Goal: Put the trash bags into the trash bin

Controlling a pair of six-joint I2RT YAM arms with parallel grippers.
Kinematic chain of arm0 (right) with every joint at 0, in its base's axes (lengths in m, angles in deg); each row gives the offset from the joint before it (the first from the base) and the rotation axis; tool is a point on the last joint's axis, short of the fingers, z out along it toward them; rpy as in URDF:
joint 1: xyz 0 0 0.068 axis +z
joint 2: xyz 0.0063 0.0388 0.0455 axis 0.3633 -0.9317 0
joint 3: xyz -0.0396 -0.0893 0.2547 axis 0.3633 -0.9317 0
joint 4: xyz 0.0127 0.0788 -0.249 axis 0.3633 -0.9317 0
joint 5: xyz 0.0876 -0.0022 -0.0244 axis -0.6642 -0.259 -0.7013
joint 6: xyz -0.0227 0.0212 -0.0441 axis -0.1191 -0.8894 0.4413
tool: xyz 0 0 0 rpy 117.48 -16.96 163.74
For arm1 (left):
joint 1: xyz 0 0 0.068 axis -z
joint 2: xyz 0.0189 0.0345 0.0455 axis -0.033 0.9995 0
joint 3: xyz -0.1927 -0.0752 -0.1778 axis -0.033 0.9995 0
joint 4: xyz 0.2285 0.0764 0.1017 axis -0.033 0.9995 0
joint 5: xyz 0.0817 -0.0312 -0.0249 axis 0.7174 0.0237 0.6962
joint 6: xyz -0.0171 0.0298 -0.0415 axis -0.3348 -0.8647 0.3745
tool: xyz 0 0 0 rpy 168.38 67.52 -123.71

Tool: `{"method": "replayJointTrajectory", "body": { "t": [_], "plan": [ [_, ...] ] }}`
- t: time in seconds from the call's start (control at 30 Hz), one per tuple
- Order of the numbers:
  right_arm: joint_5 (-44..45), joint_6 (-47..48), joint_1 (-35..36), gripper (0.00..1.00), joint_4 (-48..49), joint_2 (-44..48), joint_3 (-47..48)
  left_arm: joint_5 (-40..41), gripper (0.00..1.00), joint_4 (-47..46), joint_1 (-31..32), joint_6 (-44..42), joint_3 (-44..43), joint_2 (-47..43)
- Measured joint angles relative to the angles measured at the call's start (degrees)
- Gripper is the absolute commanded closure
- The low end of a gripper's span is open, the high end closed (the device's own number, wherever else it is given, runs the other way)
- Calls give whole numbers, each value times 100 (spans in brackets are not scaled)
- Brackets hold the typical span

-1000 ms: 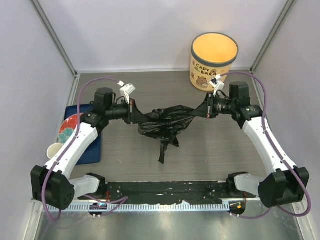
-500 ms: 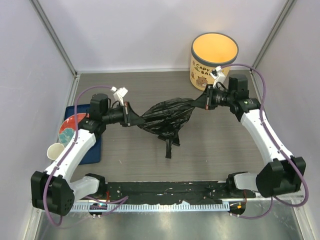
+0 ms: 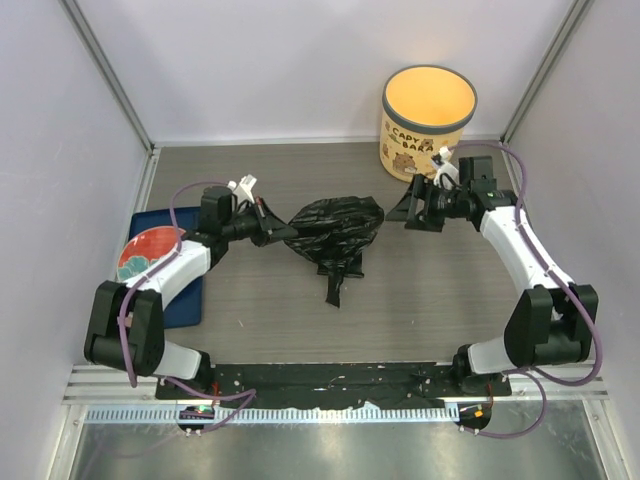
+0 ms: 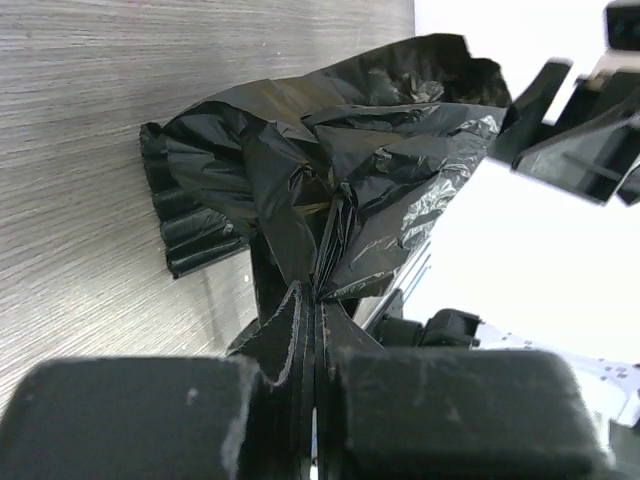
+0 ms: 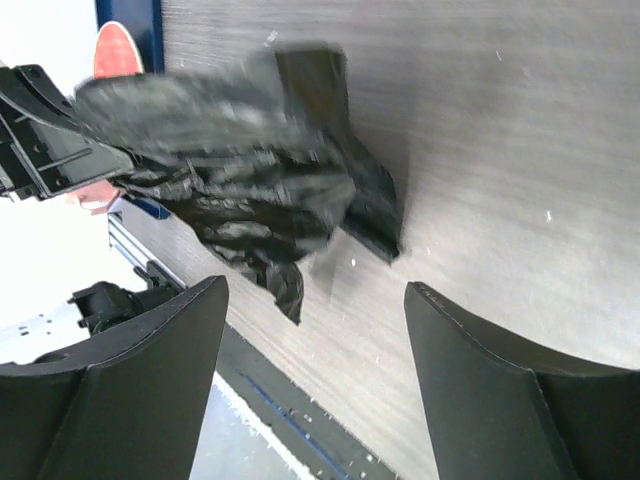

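Note:
A crumpled black trash bag hangs over the middle of the table, with a tail drooping toward the near side. My left gripper is shut on its left end; in the left wrist view the film bunches into the pinched fingertips of that gripper. My right gripper stands open just right of the bag, apart from it. The right wrist view shows the bag blurred beyond the wide jaws of that gripper, nothing between them. The cream trash bin stands upright at the back right, behind the right gripper.
A blue tray with a red plate lies at the left, under the left arm. Pale walls close in the table on three sides. A black strip runs along the near edge between the arm bases.
The right gripper has opened and let go of the bag's right end. The bag, stretched between both grippers before, has slumped toward the left gripper.

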Motion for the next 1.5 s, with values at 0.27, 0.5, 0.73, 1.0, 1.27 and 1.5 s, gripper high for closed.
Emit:
{"method": "replayJointTrajectory", "body": {
  "t": [0.27, 0.5, 0.73, 1.0, 1.27, 1.5],
  "plan": [
    [-114, -688, -103, 20, -278, 673, -1209, 66, 100, -741, -20, 682, 162, 315],
    [-48, -1720, 603, 22, 1403, 341, -1980, 44, 100, -1093, -24, 938, 186, 568],
    [66, -2406, 968, 35, 3163, -682, -1989, -31, 100, -1283, -31, 1069, 192, 708],
    [7, -2577, 1108, 89, 4269, -1637, -1989, -122, 100, -1316, -140, 1106, 192, 741],
    [-219, -2957, 1110, 99, 4653, -1545, -2028, -153, 26, -1217, -551, 953, 37, 1043],
    [-197, -3473, 1200, 99, 5062, -1080, -2081, -188, 17, -654, -1309, 404, 546, -219]
  ]
}}
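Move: The trash bag hangs from the left hand's shut fingers, its middle about 9 cm to that hand's right, 1 cm back and 5 cm lower. From the open, empty right hand, the bag's middle lies some 14 cm left, 3 cm back and 7 cm lower. The trash bin stands roughly 24 cm ahead of the right hand, 6 cm to its right, its middle about 7 cm lower. Right hand loops back, sinks 12 cm leftward, pinches the bag, rises 6 cm; left hand releases, withdrawing left. ##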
